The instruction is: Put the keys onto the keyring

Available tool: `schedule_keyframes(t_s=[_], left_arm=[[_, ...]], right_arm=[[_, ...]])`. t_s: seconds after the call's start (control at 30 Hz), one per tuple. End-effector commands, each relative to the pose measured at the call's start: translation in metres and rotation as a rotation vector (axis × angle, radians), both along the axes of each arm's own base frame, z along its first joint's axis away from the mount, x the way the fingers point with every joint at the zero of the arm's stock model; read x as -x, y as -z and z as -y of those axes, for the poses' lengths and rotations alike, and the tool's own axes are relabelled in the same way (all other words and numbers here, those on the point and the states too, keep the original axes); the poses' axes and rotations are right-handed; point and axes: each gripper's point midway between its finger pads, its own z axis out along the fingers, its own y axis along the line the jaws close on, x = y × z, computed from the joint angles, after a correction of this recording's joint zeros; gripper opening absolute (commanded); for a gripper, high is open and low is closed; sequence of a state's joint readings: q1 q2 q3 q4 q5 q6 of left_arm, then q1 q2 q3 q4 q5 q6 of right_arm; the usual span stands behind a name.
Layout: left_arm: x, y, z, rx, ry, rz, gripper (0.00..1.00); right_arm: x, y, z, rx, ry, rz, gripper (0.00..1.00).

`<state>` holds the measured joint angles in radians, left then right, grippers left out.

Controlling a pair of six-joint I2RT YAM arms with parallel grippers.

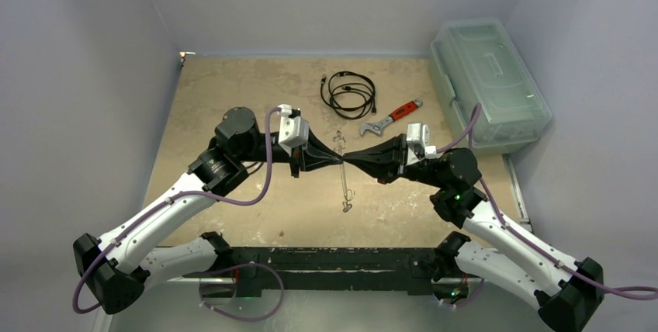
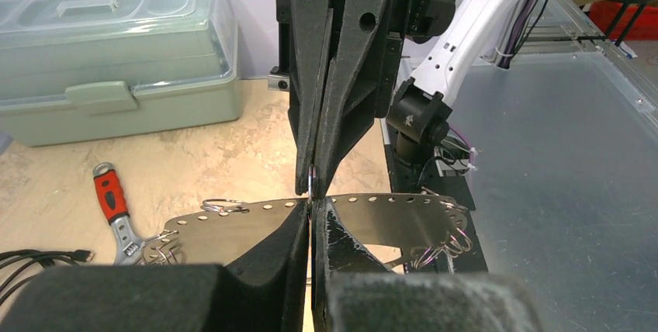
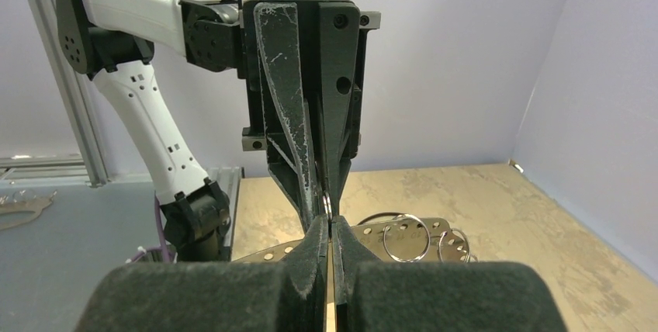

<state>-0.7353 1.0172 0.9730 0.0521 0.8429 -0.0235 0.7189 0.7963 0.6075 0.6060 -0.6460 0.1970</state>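
Observation:
The keyring [image 1: 343,186] is a thin flat silvery band with holes along its rim, held on edge in the air above the table between both arms. My left gripper [image 1: 335,159] and right gripper [image 1: 349,160] meet tip to tip at its upper rim, each shut on it. In the left wrist view, the left gripper [image 2: 311,206] pinches the keyring [image 2: 403,216], and a thin metal edge shows between the right fingers above. In the right wrist view, the right gripper [image 3: 330,223] is closed on the keyring [image 3: 372,234]. Small wire loops [image 2: 223,202] hang at its ends. The keys are out of view.
A red-handled wrench [image 1: 393,117] and a coiled black cable [image 1: 348,93] lie behind the grippers. A pale green lidded toolbox [image 1: 487,84] stands at the back right. Grey walls close in the left, back and right sides.

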Motion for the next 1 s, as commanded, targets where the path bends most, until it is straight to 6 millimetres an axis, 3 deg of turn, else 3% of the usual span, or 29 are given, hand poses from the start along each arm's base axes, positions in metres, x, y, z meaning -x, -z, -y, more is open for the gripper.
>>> schedule_keyframes(t_s=[0.0, 0.33, 0.57, 0.97], left_arm=[[-0.002, -0.024, 0.001, 0.053, -0.009, 0.076, 0.00], [-0.007, -0.020, -0.001, 0.049, -0.037, 0.106, 0.00], [-0.015, -0.018, -0.004, 0.039, -0.094, 0.116, 0.00], [-0.023, -0.011, -0.005, 0.021, -0.138, 0.115, 0.00]], right_arm=[[0.003, -0.016, -0.002, -0.016, -0.014, 0.034, 0.00], [0.001, -0.010, -0.004, 0.008, -0.016, 0.016, 0.00], [0.003, -0.014, 0.001, 0.010, -0.001, 0.016, 0.31], [0.003, -0.023, 0.011, -0.017, 0.052, 0.023, 0.54]])
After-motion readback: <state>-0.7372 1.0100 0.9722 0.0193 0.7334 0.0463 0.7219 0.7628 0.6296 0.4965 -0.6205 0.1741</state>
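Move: Both hands meet fingertip to fingertip, each with shut fingers on the same small wire ring, which lies right at both hand points. The metal plate with the row of holes hangs from that ring: its middle is about 2 cm nearer the bases and some 4 cm below the left hand, level with it sideways. From the right hand the wrench lies roughly 24 cm ahead, 14 cm to the right and 34 cm down on the table. Barely travelling, the right hand first eases under 1 cm forward with its fingers shut on the ring, then opens them to about half and drifts back and slightly right, letting go of the ring. The left hand keeps its pinch on the ring and, from about midway, carries the ring and plate some 2 cm forward while turning about 5 degrees counter-clockwise. ##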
